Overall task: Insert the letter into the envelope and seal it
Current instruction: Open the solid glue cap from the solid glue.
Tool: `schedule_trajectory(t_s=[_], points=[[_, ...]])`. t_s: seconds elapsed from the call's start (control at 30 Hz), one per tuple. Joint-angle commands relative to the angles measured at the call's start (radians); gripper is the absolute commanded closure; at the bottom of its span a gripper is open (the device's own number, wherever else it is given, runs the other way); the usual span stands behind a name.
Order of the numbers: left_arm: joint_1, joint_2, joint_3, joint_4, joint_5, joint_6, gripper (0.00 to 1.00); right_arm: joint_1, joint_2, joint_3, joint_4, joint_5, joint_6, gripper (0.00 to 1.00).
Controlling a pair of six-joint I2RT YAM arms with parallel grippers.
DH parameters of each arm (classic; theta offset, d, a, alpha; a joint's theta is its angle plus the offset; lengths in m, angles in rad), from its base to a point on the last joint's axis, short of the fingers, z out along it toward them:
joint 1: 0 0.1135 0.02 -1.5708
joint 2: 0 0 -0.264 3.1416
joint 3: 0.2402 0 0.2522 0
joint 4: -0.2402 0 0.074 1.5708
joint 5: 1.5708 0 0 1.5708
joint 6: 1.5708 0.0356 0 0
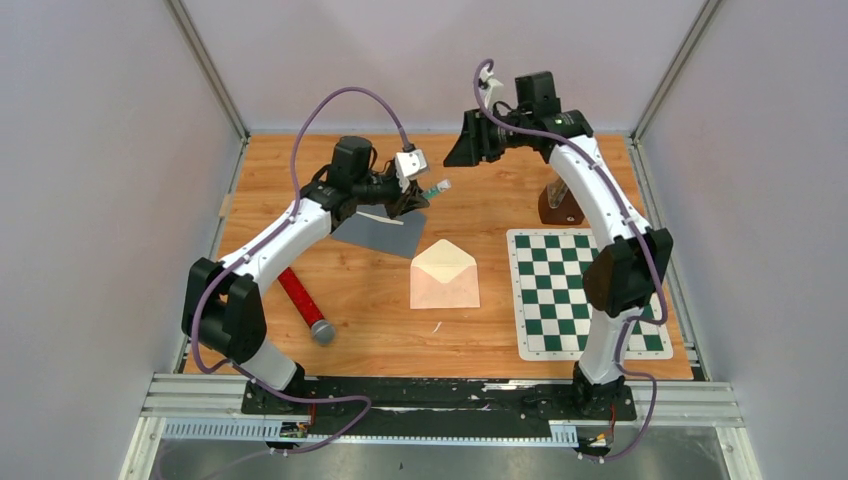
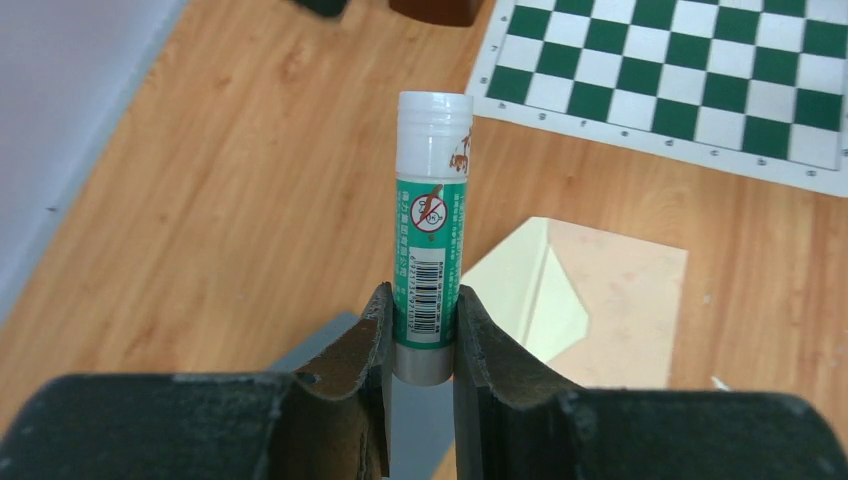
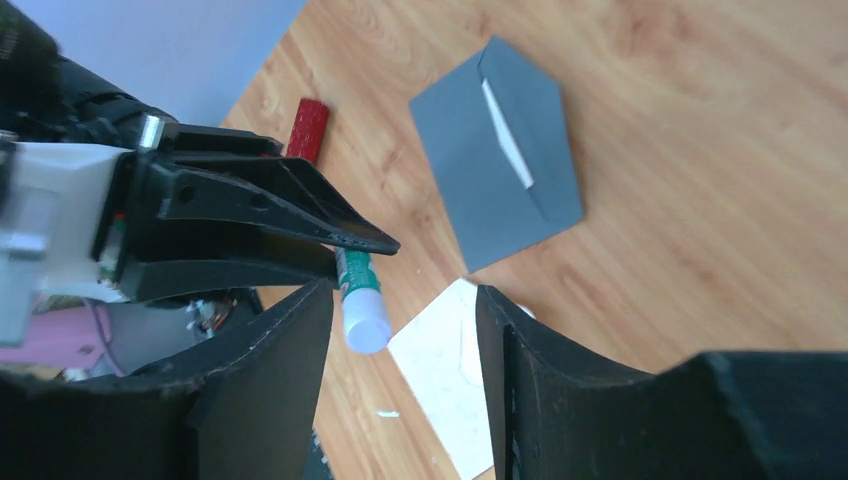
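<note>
My left gripper (image 2: 420, 300) is shut on the lower end of a green and white glue stick (image 2: 433, 230), whose white cap is on. In the top view the glue stick (image 1: 437, 187) points right from the left gripper (image 1: 415, 195), above the table. A grey envelope (image 1: 380, 232) lies under that gripper, and a white edge, seemingly the letter (image 3: 508, 135), shows at its flap. A cream envelope (image 1: 444, 273) lies mid-table with its flap open. My right gripper (image 3: 400, 300) is open, and the stick's cap (image 3: 365, 320) sits just by its left finger.
A red cylinder with a grey end (image 1: 305, 303) lies at the left front. A green and white chessboard mat (image 1: 585, 290) covers the right side. A brown object (image 1: 560, 205) stands behind the mat, under the right arm.
</note>
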Motion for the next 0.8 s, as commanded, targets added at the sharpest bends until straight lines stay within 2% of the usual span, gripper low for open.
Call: schedule_trajectory(t_s=[0.0,0.23,0.4,0.63,0.77], points=[[-0.004,-0.006,0.045,-0.046,0.069,-0.138,1.00,0.023,0.053,0.041,-0.076,-0.085,0.014,0.48],[-0.004,-0.008,0.045,-0.036,0.042,-0.128,1.00,0.050,0.065,0.022,-0.102,-0.099,-0.002,0.58],[-0.004,-0.004,0.047,-0.038,0.032,-0.111,1.00,0.052,0.069,0.008,-0.135,-0.218,-0.024,0.58],[-0.004,0.000,0.045,-0.015,-0.001,-0.114,1.00,0.050,0.076,0.004,-0.156,-0.204,-0.031,0.60],[-0.003,-0.001,0.048,-0.012,-0.003,-0.106,1.00,0.049,0.081,0.000,-0.157,-0.198,-0.023,0.70]])
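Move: Below and behind the right fingertips is the white cap of the solid glue: about 4 cm back, 3 cm to their left and 5 cm lower. The left fingertips, gripping the stick's lower end, are some 6 cm back, 7 cm left and 8 cm below the right hand. From the left hand the cap is about 2 cm ahead, 4 cm right and 3 cm up. On the table, nearly 30 cm below the right hand, lie the pink envelope, 17 cm back and 3 cm left, and the grey envelope, 8 cm back and 15 cm left. Dropping about 4 cm first, the right hand then slides back some 4 cm and left 3 cm onto the glue cap, rolling its forward side down about 15 degrees and turning slightly counter-clockwise. Its half-open fingers narrow on the way until they straddle the cap; a firm pinch can't be seen. The left hand keeps its grip on the stick, easing back a centimetre. ##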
